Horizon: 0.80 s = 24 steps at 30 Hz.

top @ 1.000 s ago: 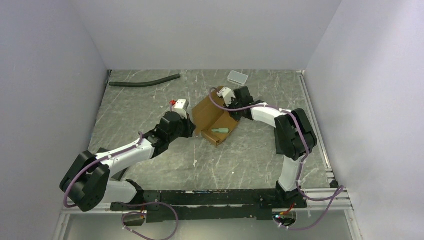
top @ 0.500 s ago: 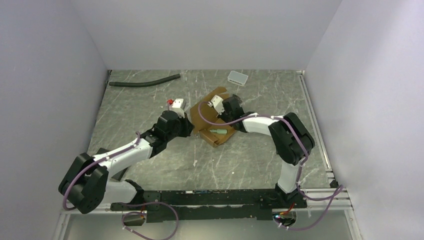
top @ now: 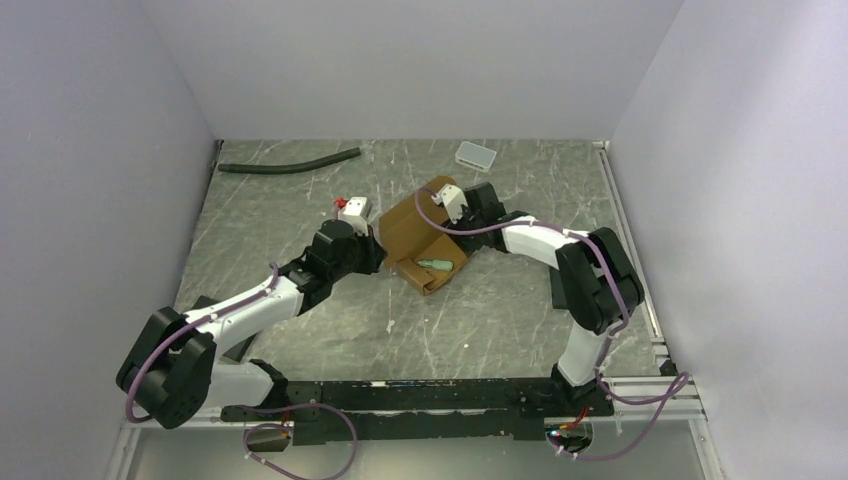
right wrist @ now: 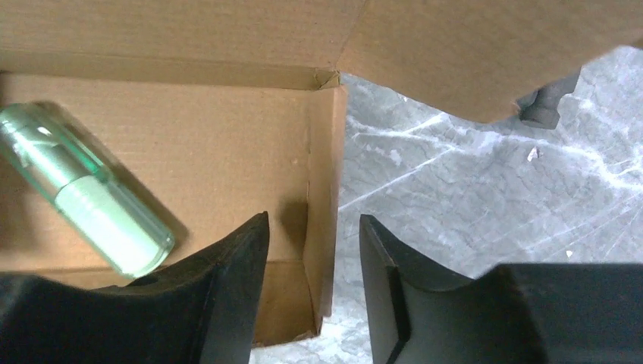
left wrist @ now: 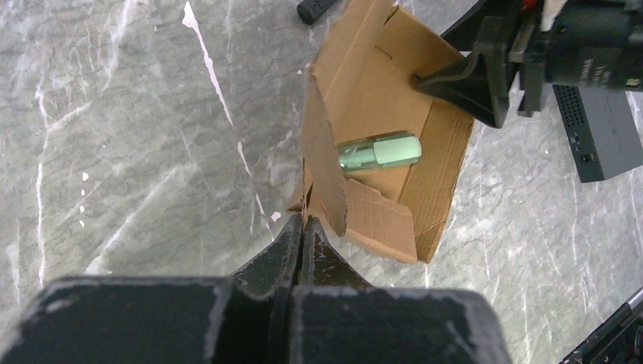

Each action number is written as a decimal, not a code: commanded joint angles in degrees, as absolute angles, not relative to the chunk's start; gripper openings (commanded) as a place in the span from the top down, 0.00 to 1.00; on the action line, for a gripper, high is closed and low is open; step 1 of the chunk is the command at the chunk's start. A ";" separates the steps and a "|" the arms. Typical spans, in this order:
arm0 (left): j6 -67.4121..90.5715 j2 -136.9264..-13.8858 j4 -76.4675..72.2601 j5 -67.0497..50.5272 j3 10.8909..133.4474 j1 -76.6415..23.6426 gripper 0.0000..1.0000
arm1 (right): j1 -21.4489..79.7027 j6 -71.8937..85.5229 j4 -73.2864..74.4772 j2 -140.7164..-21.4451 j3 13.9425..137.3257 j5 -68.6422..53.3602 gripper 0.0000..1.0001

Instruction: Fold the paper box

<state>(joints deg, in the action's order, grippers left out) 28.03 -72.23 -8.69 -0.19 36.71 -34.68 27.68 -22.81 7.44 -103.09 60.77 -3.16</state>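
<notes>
The paper box [top: 420, 238] is brown cardboard, partly folded, lying mid-table with its flaps open. A pale green bottle [left wrist: 379, 150] lies inside on the box floor [right wrist: 212, 152]. My left gripper [left wrist: 302, 220] is shut on the edge of an upright side flap [left wrist: 322, 144] at the box's left corner. My right gripper [right wrist: 314, 218] stands open at the opposite side, one finger inside the box beside the bottle [right wrist: 83, 197] and one outside, with the side wall [right wrist: 326, 189] between them and untouched. In the top view the right gripper [top: 452, 218] sits over the box's far right.
A black hose [top: 290, 162] lies at the back left and a small white-grey tray [top: 476, 155] at the back. A flat black slab [left wrist: 599, 125] lies on the marbled table [top: 480, 310] just past the right gripper [left wrist: 470, 76].
The right gripper, shut a second ago, has opened. It swung left over the box and then drew back right a little. The left gripper has kept its hold.
</notes>
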 commanded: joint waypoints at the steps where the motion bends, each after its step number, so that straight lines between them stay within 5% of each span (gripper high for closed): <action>1: 24.52 -71.54 -9.26 -1.56 39.25 -34.46 1.00 | 26.48 -21.02 9.63 -97.93 63.01 -8.91 0.46; 9: 18.42 -72.02 -9.68 -2.49 40.46 -34.45 1.00 | 21.60 -25.67 15.43 -90.49 63.16 -22.54 0.23; 14: 11.70 -73.28 -10.18 -6.04 41.59 -33.92 1.00 | 12.47 -29.99 19.55 -85.64 62.84 -37.84 0.19; 24: 6.33 -78.65 -9.15 -19.48 45.14 -28.96 1.00 | 6.33 -34.30 14.94 -86.64 63.25 -46.08 0.15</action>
<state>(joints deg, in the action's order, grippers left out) 9.63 -77.49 -8.34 -12.47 42.28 -30.52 6.09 -30.94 17.98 -85.32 60.84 -39.79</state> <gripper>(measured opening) 0.012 0.850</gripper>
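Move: The right hand has its half-open fingers either side of the end wall at the far right of the box tray; the tray's middle lies about 5 cm back and 5 cm to its left, a little lower. The raised lid panel is some 3 cm ahead, 7 cm left and 4 cm up, the white box roughly 20 cm ahead and 2 cm right. From the left hand, pinching the lid's near-left flap, the tray's middle is about 4 cm ahead, 9 cm right and 10 cm down. Upward, about 12 cm, the right hand pulls clear of the tray's end wall, easing back slightly, then swings some 6 cm to its right as it rises, away from the box. Its fingers spread nearly wide and its left side rolls up about 25 degrees. Keeping its pinch on the lid flap, the left hand turns clockwise roughly 15 degrees, lifting slightly, then edges forward almost 2 cm. ##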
